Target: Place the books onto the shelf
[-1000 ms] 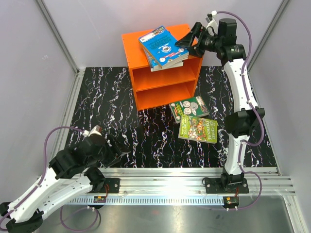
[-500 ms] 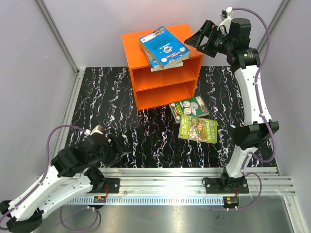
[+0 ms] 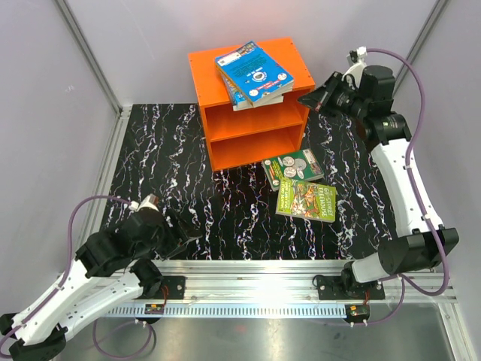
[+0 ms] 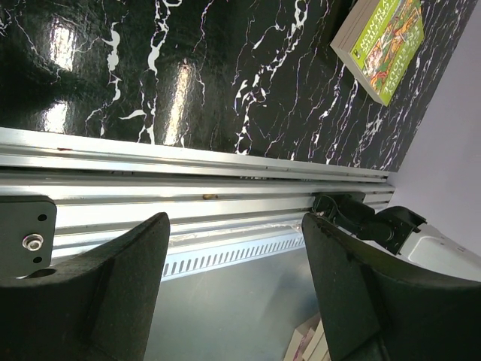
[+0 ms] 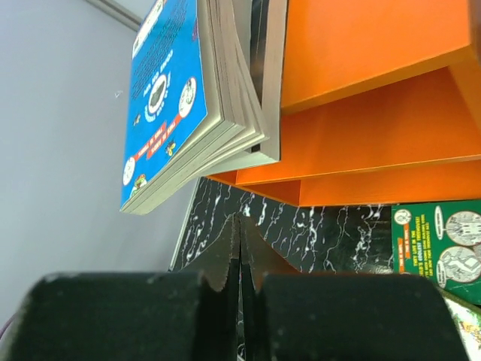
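Observation:
The orange shelf [image 3: 252,113] stands at the back of the black marbled table. A stack of books lies tilted on its roof, a bright blue one [image 3: 254,73] on top, and overhangs the front edge. Both compartments look bare. My right gripper [image 3: 307,98] hangs just right of the shelf's top, shut and holding nothing. In the right wrist view its gripper [image 5: 240,222] is pressed shut below the blue book [image 5: 161,98] and the shelf [image 5: 361,45]. A green coin book [image 3: 297,167] and a green illustrated book [image 3: 306,200] lie on the table. My left gripper [image 3: 180,237] is open near the front rail.
An aluminium rail [image 3: 263,271] runs along the near edge, also in the left wrist view as the rail [image 4: 188,173], with the illustrated book [image 4: 383,41] beyond it and the left gripper [image 4: 237,226] over it. Grey walls close in the sides and back.
My right gripper has drawn back from the book stack, to the right and downward, and its jaws have gone from wide open to shut. The left arm has not moved.

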Robot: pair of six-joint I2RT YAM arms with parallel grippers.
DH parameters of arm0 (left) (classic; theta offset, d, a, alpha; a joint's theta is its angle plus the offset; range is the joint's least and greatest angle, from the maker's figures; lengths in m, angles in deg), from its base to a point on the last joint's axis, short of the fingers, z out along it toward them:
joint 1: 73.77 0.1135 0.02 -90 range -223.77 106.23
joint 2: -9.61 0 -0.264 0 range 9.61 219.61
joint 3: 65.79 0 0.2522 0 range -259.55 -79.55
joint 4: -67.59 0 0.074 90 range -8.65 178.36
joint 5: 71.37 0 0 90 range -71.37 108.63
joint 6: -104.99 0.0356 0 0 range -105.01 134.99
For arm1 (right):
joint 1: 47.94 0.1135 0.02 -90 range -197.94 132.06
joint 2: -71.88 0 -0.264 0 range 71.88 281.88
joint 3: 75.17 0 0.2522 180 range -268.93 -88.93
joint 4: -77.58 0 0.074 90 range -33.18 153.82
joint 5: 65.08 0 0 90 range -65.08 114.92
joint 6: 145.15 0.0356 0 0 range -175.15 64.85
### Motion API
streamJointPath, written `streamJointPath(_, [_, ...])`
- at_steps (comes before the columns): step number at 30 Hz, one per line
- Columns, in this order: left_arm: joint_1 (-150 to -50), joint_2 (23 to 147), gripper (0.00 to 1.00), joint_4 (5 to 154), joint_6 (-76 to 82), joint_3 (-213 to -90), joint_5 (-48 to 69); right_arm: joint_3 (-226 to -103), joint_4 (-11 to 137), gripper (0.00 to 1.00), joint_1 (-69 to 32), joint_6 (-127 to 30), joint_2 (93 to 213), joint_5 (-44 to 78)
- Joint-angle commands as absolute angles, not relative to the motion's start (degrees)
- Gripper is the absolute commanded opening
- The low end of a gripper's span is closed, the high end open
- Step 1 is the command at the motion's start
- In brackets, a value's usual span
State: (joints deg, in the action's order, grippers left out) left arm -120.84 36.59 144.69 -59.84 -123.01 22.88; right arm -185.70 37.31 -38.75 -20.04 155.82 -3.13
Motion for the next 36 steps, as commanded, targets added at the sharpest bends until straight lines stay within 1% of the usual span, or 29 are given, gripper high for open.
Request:
streamJointPath(1, [-120.79, 36.68, 0.74, 142.88, -58.58, -122.61, 21.97, -184.47, 42.46, 0.0, -36.87, -18.59, 154.32, -3.99])
streamJointPath(12, [-120.7, 35.72, 0.74, 145.24, -58.66, -124.19, 23.11, -188.85, 43.42, 0.0, -30.1, -17.54, 159.85, -1.88])
streamJointPath(20, [-120.79, 32.2, 0.74, 147.53, -60.68, -124.02, 24.52, -193.6, 43.16, 0.0, -27.29, -17.27, 164.77, -1.8])
streamJointPath(29, [-120.7, 31.58, 0.74, 147.98, -61.74, -123.67, 25.66, -199.4, 41.67, 0.0, -24.74, -17.36, 169.43, -2.67])
streamJointPath(36, [-120.7, 31.76, 0.74, 147.19, -62.18, -123.49, 25.93, -197.74, 38.77, 0.0, -24.56, -19.99, 167.59, -2.24])
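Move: The top blue book of the stack on the shelf has its middle some 13 cm left of the right hand and 9 cm ahead, about level with it. Under it, A Tale of Two Cities lies about 14 cm left, 9 ahead and 4 lower, on the shelf top, whose middle is 14 left, 12 ahead and 6 lower. From the left hand the blue book is about 39 cm ahead, 15 right and 23 higher. The top blue book, lying skewed on the stack, is met at its near, right-hand short edge by the right hand's closed fingertips, which push it to the left. The hand sweeps about 12 cm left, ending a centimetre or so farther out and lower, and turns some 15 degrees counter-clockwise; the fingers stay shut. ##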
